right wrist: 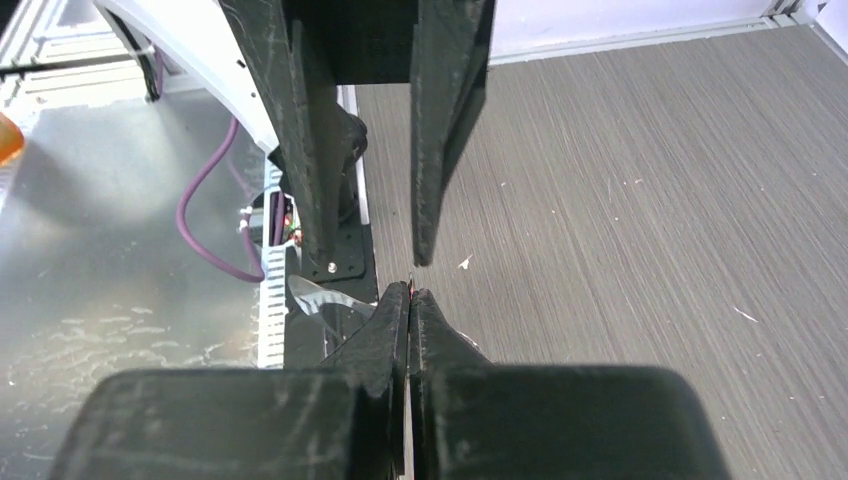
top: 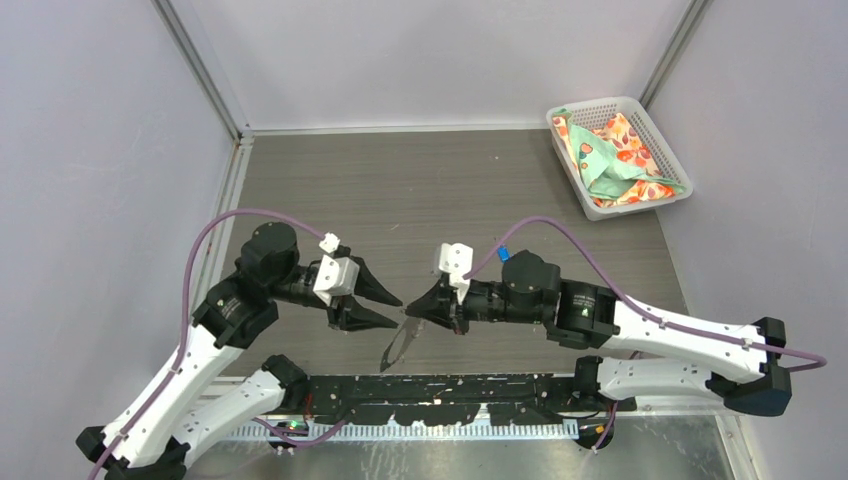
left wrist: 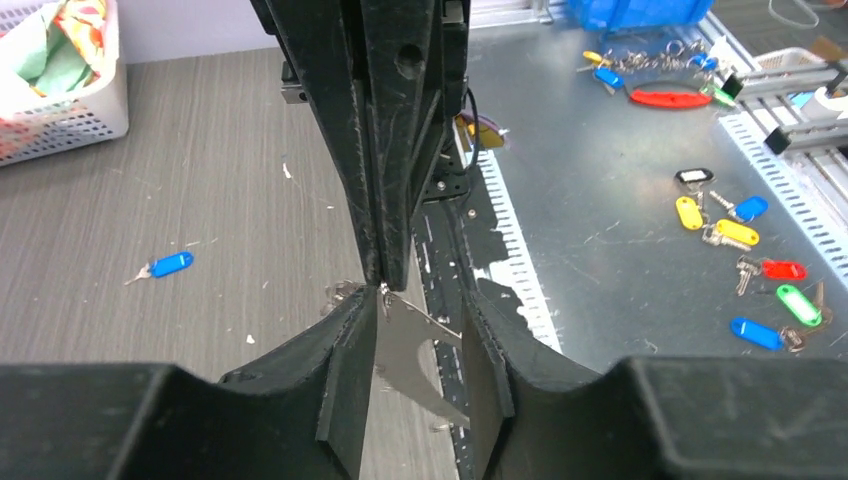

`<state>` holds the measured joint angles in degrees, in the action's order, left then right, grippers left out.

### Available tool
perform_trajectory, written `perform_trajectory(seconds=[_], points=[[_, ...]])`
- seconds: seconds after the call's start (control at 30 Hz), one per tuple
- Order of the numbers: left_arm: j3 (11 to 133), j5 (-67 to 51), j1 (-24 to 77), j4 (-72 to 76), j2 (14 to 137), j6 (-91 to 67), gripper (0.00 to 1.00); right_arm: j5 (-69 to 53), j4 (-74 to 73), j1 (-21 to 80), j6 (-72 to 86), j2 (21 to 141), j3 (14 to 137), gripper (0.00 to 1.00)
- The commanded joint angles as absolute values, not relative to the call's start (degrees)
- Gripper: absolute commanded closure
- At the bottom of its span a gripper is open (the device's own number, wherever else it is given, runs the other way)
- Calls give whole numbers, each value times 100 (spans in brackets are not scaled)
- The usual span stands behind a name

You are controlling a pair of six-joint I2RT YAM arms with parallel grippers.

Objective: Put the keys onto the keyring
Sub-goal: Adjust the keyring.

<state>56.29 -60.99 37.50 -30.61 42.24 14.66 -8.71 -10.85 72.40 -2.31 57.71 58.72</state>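
The keyring [top: 398,348] is a thin grey metal ring, and it hangs from the tips of my right gripper [top: 408,313], which is shut on its top end. The left wrist view shows the keyring [left wrist: 410,350] dangling between the two fingers of my left gripper [left wrist: 418,310]. That gripper is open, with its left finger [left wrist: 345,360] close against the ring. In the right wrist view the right gripper [right wrist: 411,290] is pressed shut, and a curl of the keyring [right wrist: 320,300] shows beside it. One of the keys, with a blue head [left wrist: 170,265], lies on the table [left wrist: 230,180] apart from both grippers.
A white basket [top: 620,150] of patterned cloth stands at the table's far right corner. A black rail [top: 450,385] runs along the near edge by the arm bases. Beyond it is a metal bench [left wrist: 620,300] with several coloured key tags [left wrist: 738,233].
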Motion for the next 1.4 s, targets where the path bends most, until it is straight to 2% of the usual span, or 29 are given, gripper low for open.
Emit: perform_trajectory(seconds=[0.0,0.13,0.33,0.57,0.67,1.1,1.23,1.37], points=[[5281,-6136,3765,-2223,3947,373,62,-919,587,7203,249,5283,5399,99],[4828,-5657,3760,-1586,3722,-243,63,-1133,1068,7206,377,5128,5069,99],[4724,-5207,3748,-1251,3617,-348,65,-1278,1258,7199,453,5067,4914,99],[4858,-5716,3745,-1052,3676,-696,76,-1201,1356,7200,440,5091,4866,99],[4897,-6038,3753,-1233,3679,-629,76,-1155,1449,7199,442,5089,4811,99],[4944,-5776,3747,-1352,3716,-402,80,-1231,1560,7202,487,5171,4776,99],[4957,-5694,3746,-1209,3767,-500,86,-1274,1579,7204,513,5211,4781,99],[4901,-5566,3746,-1168,3771,-577,98,-1266,1598,7198,504,5200,4786,99]])
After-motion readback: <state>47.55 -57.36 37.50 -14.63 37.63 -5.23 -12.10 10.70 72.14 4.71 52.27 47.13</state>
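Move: The keyring is already hanging in the right hand's shut fingers, its middle some 3 cm back, 1 cm left and 4 cm below that hand point. From the open left hand, with its tips parted just beside the right ones, the middle of the keyring lies about 3 cm back, 1 cm right and 4 cm below. The blue-tagged key lies on the table roughly 25 cm ahead of the left hand, 20 cm to its right and 30 cm lower. The right hand keeps its pinch on the keyring and carries it up about 2.5 cm and back roughly 1.5 cm, its leftward-pointing fingers tipping up some 15 degrees, then holds it there. The open left hand dips a little under 2 cm, swings forward about as far, comes back up nearly to where it began while rolling about 10 degrees, and then shuts its fingers on the keyring's edge right beside the right hand's tips. ##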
